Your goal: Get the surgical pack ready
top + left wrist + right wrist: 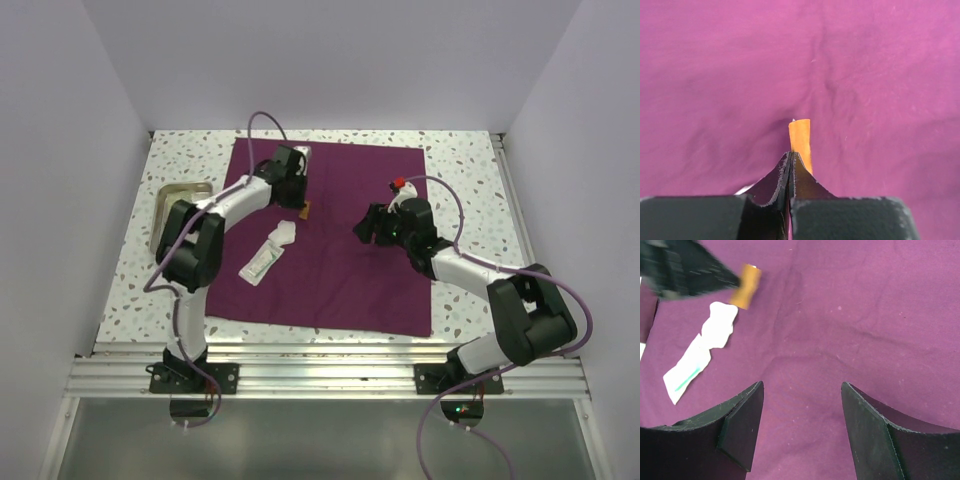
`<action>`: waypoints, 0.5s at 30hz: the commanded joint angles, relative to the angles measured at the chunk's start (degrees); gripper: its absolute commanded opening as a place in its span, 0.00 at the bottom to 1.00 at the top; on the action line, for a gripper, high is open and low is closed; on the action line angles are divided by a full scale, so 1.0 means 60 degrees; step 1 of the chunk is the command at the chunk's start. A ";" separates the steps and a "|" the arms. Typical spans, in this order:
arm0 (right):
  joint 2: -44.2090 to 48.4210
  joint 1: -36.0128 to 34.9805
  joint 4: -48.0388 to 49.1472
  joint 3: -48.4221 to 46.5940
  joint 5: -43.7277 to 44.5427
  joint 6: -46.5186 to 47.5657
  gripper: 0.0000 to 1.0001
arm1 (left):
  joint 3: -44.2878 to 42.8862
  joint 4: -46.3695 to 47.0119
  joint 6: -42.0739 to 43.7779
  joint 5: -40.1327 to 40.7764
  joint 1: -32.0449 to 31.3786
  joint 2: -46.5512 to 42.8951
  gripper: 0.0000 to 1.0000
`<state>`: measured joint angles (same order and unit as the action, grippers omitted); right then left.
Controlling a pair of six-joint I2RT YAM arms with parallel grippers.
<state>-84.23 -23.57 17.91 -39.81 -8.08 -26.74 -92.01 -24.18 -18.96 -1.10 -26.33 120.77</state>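
Note:
The plum-purple cloth [340, 260] lies spread flat on the table. My left gripper [302, 203] is over its upper middle, shut on a small orange strip [800, 137] that sticks out past the closed tips [791, 155]. The right wrist view shows the same orange strip [746, 286] at the end of the left fingers [685, 270]. Just below it a white gauze piece [284, 232] and a white packet [260, 262] lie on the cloth. My right gripper [368, 228] hovers over the cloth's middle, open [802, 385], with only cloth between its fingers.
A shiny steel tray [180, 195] sits on the speckled table left of the cloth. White walls close in the table on three sides. A metal rail [330, 365] runs along the near edge by the arm bases.

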 commanded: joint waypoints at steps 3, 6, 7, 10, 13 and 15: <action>-0.0010 -0.0026 0.0149 -0.0059 0.0086 0.0180 0.66 | 0.1168 0.0998 -0.0224 -0.1045 0.0900 -0.1904 0.00; 0.0004 -0.0026 0.0164 -0.0059 0.0057 0.0180 0.66 | 0.1461 0.0867 -0.0077 -0.1091 0.1296 -0.2401 0.00; -0.0010 -0.0041 0.0164 -0.0059 0.0057 0.0165 0.66 | 0.1535 0.0678 -0.0034 -0.0989 0.1456 -0.2534 0.00; -0.0010 -0.0026 0.0179 -0.0059 0.0042 0.0165 0.66 | 0.2047 0.0647 0.0113 -0.1119 0.2320 -0.3120 0.00; -0.0025 -0.0041 0.0193 -0.0059 -0.0001 0.0136 0.66 | 0.2414 0.0399 0.0347 -0.0683 0.3301 -0.3618 0.00; -0.0069 -0.0041 0.0208 -0.0074 -0.0031 0.0121 0.66 | 0.2415 -0.0024 0.0566 0.0527 0.3479 -0.3810 0.00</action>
<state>-84.27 -23.57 17.91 -39.81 -8.19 -26.74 -78.02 -22.24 -18.13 -4.60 -7.99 101.56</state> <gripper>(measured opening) 0.668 0.005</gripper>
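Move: The left hand already holds the orange packet, just off the cloth. The tray, where it is being taken, has its middle about 29 cm to the left, 1 cm nearer the base and some 2 cm lower. The white gauze pad lies about 5 cm back and 5 cm left, and the wrapped dressing some 13 cm back and 10 cm left, both on the cloth about 3 cm below. From the right hand, the tray lies roughly 42 cm left, 8 cm ahead and 8 cm down. Leftward and upward together, the left hand carries the orange packet towards the tray. It climbs about 7 cm, mostly early on, then levels off and speeds up sideways to some 15 cm of travel. The wrist swings about 15 degrees counter-clockwise, with the shut fingers still pinching the packet by one end. ##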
